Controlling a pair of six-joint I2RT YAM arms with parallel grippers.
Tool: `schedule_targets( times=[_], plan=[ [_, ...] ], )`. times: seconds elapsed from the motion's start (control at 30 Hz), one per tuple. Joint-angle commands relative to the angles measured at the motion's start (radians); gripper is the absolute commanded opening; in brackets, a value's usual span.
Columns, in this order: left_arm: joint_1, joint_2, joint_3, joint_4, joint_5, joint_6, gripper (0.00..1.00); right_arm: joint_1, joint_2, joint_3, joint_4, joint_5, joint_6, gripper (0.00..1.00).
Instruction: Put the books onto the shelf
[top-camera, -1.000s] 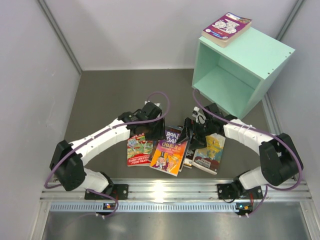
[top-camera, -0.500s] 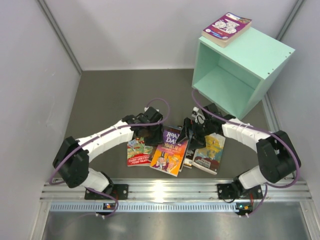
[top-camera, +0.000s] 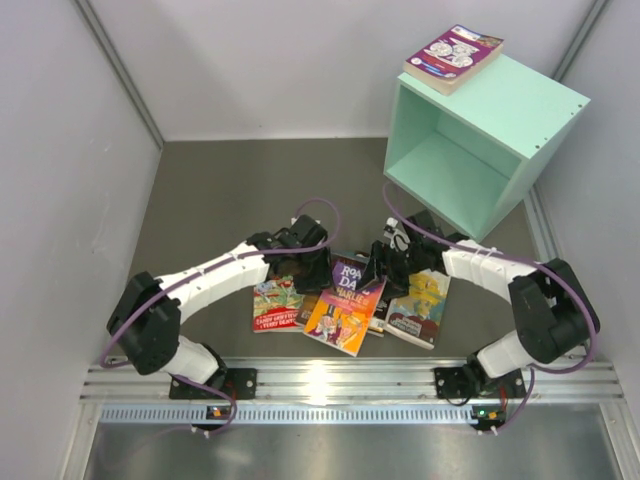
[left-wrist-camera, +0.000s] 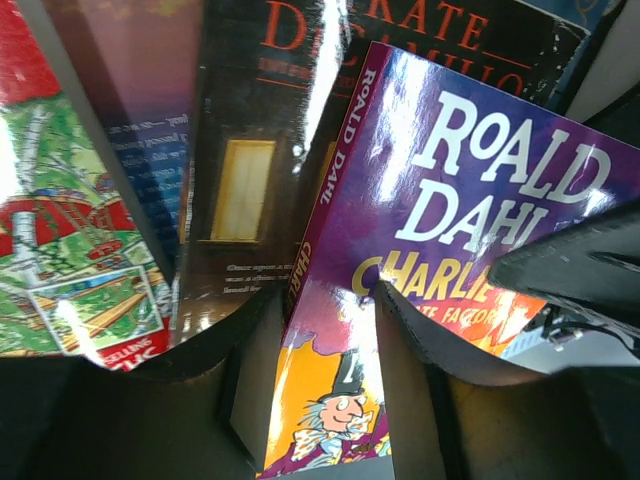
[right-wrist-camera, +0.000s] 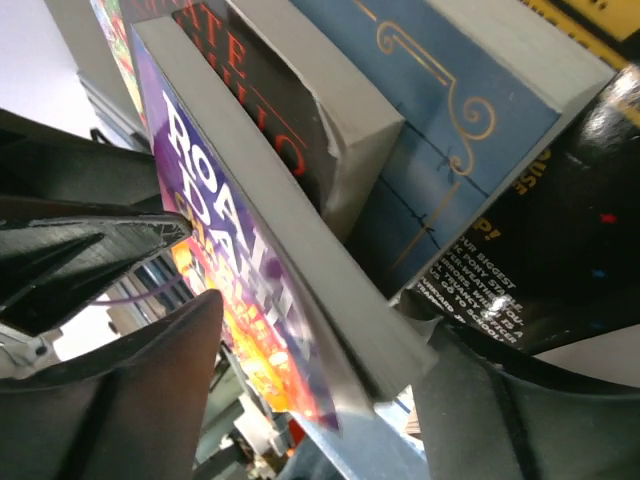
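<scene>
Several books lie fanned on the table in front of both arms. The purple and orange Roald Dahl book sits tilted on top of them. My left gripper is part open on its spine side, with a finger pressing the cover. My right gripper stands open around the opposite page edge, with a gap at one finger. The mint-green shelf stands at the back right, open face toward the arms, with another purple book lying on its top.
A red cartoon book lies left of the pile, and a yellow-and-blue one lies right. A black book and a blue book lie under the purple one. Grey walls enclose the table, and a metal rail runs along the near edge.
My left gripper moved down and slightly nearer along the purple book, which now tilts more steeply. The right gripper's jaws have narrowed around the book's page edge.
</scene>
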Motion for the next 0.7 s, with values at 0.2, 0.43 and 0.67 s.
schedule_targets(
  times=[0.2, 0.43, 0.67],
  plan=[
    [-0.030, 0.042, -0.001, 0.111, 0.070, -0.054, 0.45, 0.027, -0.046, -0.033, 0.068, -0.043, 0.009, 0.36],
    [-0.032, 0.039, 0.009, 0.101, 0.056, -0.046, 0.45, 0.025, -0.118, -0.004, -0.113, -0.023, -0.070, 0.21],
    [-0.027, 0.075, 0.103, 0.035, 0.013, 0.009, 0.45, 0.022, -0.160, 0.143, -0.398, 0.040, -0.240, 0.00]
  ],
)
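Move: The Charlie book's middle lies about 4 cm right and 4 cm back of the left hand, just below its fingers. From the right hand it is roughly 7 cm to the left and 5 cm back, about level, its right edge already between the open fingers. The dark DiCamillo book beneath has its middle some 2 cm right and 1 cm back of the left hand; the Treehouse book is about 11 cm left, level in reach. The yellow book is some 9 cm right and 5 cm back of the right hand. The Charlie book's right edge is pinched as the right fingers close from wide to about a quarter open, dipping slightly; then the right hand draws the book back some 3 cm, right and up about 2 cm each. The left hand, still half open on the spine side of the cover, shifts about 2 cm right along with the book. ##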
